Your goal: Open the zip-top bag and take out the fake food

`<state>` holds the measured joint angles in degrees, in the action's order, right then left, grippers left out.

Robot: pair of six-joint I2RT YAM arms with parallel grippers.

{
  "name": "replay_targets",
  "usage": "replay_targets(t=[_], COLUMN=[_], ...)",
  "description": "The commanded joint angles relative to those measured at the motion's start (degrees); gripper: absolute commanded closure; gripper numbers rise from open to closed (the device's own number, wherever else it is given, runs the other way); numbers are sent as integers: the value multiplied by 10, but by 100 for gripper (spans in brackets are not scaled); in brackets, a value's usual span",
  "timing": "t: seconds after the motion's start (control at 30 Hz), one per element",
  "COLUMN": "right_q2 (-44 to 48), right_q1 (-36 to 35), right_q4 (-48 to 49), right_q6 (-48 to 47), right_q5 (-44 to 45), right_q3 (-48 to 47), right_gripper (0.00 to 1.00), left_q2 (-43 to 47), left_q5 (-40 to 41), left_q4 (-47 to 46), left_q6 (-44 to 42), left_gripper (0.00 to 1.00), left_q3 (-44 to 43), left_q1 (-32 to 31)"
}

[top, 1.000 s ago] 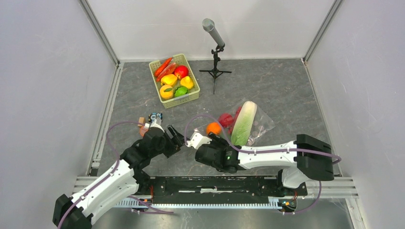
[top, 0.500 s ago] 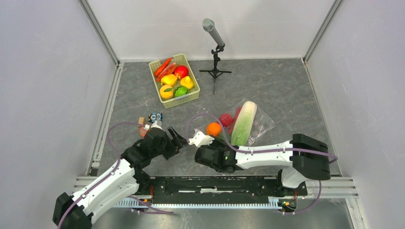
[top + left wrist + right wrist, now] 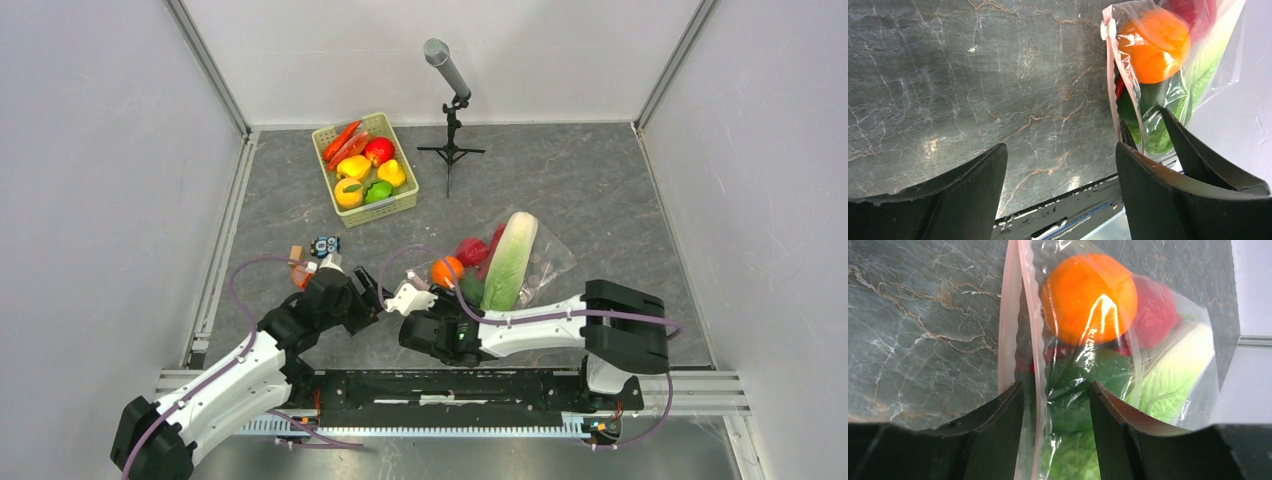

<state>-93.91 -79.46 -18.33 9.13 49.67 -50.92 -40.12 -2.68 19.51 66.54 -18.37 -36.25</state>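
Observation:
The zip-top bag [image 3: 540,262] lies right of centre, clear plastic with a pale pink zip strip [image 3: 1010,315] on its near-left edge. Inside is the fake food: an orange [image 3: 1089,297], a red piece [image 3: 1155,315], a dark green fruit [image 3: 1083,382] and a leafy cabbage [image 3: 508,258]. My right gripper [image 3: 1057,387] straddles the zip edge. Its jaws stand apart, with the strip and loose plastic between them, and nothing is pinched. My left gripper [image 3: 1060,150] is open over bare table just left of the bag [image 3: 1148,75], with nothing between its fingers.
A green lattice basket [image 3: 404,200] with yellow peppers and red produce stands at the back left. A microphone on a small tripod [image 3: 450,100] stands behind the bag. Small toy blocks [image 3: 315,248] lie beside the left arm. Walls enclose three sides.
The right gripper narrowed while shifting slightly left. The bag's near end stayed about where it was. The left gripper barely moved.

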Motion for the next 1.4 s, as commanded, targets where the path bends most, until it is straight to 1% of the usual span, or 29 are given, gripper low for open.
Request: replay_targets(t=[0.0,0.03,0.1,0.2,0.23,0.43,0.57,0.77,0.9,1.0,1.07,1.13,1.2,1.3,1.37], right_q2=[-37,-43,-44,-21,-11,81,137,174,181,188,192,196,198,199,196], right_q1=[-5,-6,-5,-5,-5,2,8,20,30,41,46,49,51,53,55], right_q4=[-4,-9,-23,-23,-24,-18,15,57,74,88,92,96,99,101,101], right_q6=[5,7,13,13,14,34,33,30,31,32,34,34,34,35,35], right_q5=[52,59,68,59,58,52,51,48,33,17,7,-1,-9,-15,-19], right_q3=[-38,-42,-51,-51,-50,-43,-27,1,17,26,27,24,20,12,6], right_gripper=[47,53,75,96,100,100,100,100,100,100,100,100,100,100,100], left_q2=[5,5,5,2,-2,-43,-77,-139,-164,-158,-148,-143,-146,-173,-195], left_q5=[-7,-8,-10,-16,-19,-46,-52,-48,-19,43,100,134,132,123,125], left_q4=[-21,-21,-22,-38,-46,-112,-147,-192,-208,-168,-124,-112,-135,-177,-192], left_q6=[7,7,7,8,11,21,20,16,6,-5,-11,-16,-12,-8,-12], left_gripper=[14,14,14,15,15,17,18,18,20,22,25,28,34,44,46], left_q3=[4,4,4,7,8,4,-13,-39,-67,-97,-119,-126,-123,-124,-132], left_q1=[-3,-2,-3,-3,-3,-5,-17,-41,-82,-127,-154,-171,-180,-197,-207])
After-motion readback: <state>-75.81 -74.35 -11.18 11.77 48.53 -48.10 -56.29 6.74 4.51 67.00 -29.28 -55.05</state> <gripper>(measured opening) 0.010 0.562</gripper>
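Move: The zip edge of the zip-top bag runs right between the right gripper's open fingertips, about 1 cm ahead and 1 cm below. From that hand, the orange fruit lies some 5 cm ahead, the avocado about 5 cm to the right and 1 cm ahead, and the cabbage roughly 14 cm right and 8 cm ahead. From the left gripper, the zip edge is about 14 cm to the right, 1 cm back and 3 cm lower. Shut the right gripper on the upper lip of the bag's zip edge, then lift it about 9 cm, rolling the hand some 20 degrees so its left side rises, and ease slightly forward. Once that lift is starting, bring the wide-open left gripper about 10 cm right to the bag's mouth, rising near the end, turning slightly clockwise and partly closing its fingers by the lower lip. ##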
